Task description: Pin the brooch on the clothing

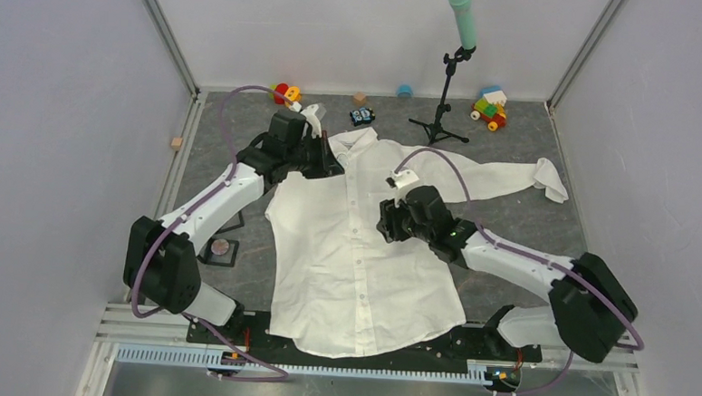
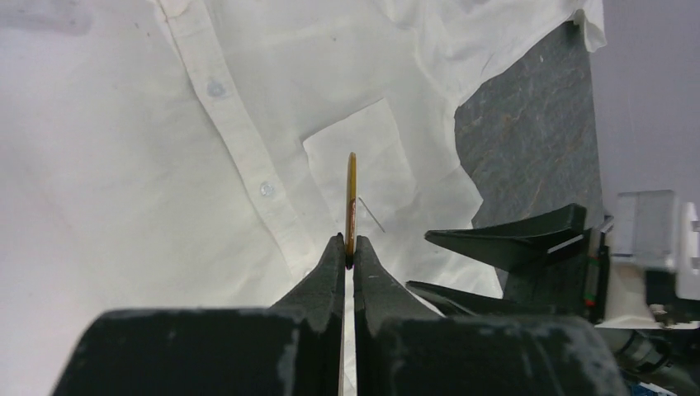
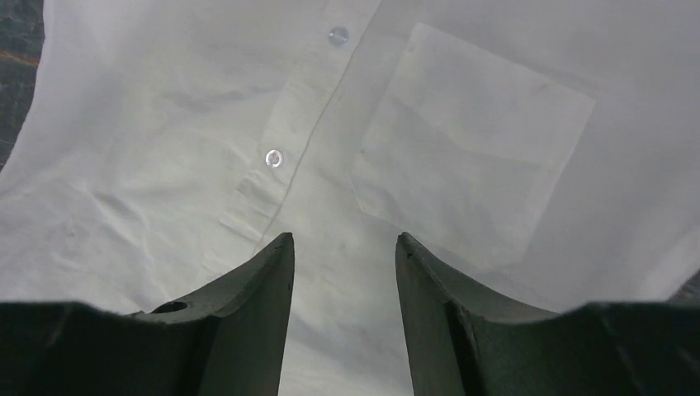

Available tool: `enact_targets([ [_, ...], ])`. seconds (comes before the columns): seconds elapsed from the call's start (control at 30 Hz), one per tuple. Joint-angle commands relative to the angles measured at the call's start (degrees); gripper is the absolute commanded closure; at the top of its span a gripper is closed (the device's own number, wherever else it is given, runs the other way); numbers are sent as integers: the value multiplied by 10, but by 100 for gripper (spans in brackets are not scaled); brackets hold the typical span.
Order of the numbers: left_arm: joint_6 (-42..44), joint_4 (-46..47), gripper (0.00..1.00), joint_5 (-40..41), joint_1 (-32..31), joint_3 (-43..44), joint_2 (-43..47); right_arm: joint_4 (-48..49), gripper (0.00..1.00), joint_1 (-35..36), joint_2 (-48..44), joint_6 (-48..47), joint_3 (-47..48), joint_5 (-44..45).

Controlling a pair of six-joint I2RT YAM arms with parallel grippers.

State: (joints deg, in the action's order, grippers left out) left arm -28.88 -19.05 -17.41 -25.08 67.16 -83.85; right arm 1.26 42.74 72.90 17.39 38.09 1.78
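Observation:
The clothing point(image 1: 354, 253), a white button-up shirt, lies flat on the table with its collar at the far end. My left gripper point(image 1: 320, 158) hovers by the shirt's shoulder, shut on the brooch point(image 2: 352, 194). The brooch is a thin golden piece seen edge-on, and its pin wire point(image 2: 371, 215) sticks out to the right above the chest pocket point(image 2: 363, 157). My right gripper point(image 1: 388, 220) hangs open just over the shirt front. Only fabric lies between its fingers point(image 3: 272, 272), with the pocket point(image 3: 470, 148) ahead on the right and the button placket point(image 3: 285, 161) on the left.
Toys point(image 1: 287, 93), a toy car point(image 1: 489, 108) and small blocks point(image 1: 361, 99) lie along the back wall. A microphone stand point(image 1: 443, 98) rises behind the collar. A round disc point(image 1: 222, 247) sits by the left arm. Grey walls close in both sides.

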Motion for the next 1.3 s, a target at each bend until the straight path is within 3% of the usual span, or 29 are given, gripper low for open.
enact_targets([
  [0.0, 34, 10, 98, -25, 5, -3, -12, 71, 47, 33, 84, -9, 55, 19],
  [0.47, 9, 20, 98, -57, 6, -18, 9, 30, 56, 62, 272, -22, 187, 154],
  [0.93, 21, 11, 98, -35, 6, -16, 13, 52, 61, 38, 312, 7, 166, 98],
  [1.27, 26, -1, 98, -23, 5, -13, -8, 69, 79, 29, 329, 21, 138, 89],
])
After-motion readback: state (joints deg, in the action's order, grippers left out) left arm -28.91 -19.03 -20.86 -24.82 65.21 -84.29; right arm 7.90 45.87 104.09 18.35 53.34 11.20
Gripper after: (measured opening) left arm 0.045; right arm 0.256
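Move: My right hand, half open, goes for the shirt cloth at the lower left edge of the breast pocket, about 6 cm ahead, 5 cm to its left and 9 cm below. The pocket's middle is some 9 cm ahead of my right hand and level sideways; the nearest placket button is about 9 cm ahead and 8 cm left, both 9 cm down. From my left hand, which holds the brooch, that cloth lies roughly 3 cm ahead, 5 cm right and 18 cm below. I bring my right hand down about 8 cm and some 6 cm forward, swinging left at first by a similar amount and then easing slightly back right, to set the fingertips on the cloth between button placket and pocket. The hand rolls some 10 degrees, left side dipping, while the fingers close from about half open to a narrow gap. My left hand keeps its pinch on the brooch overhead, sinking and drawing back barely 1 cm. ##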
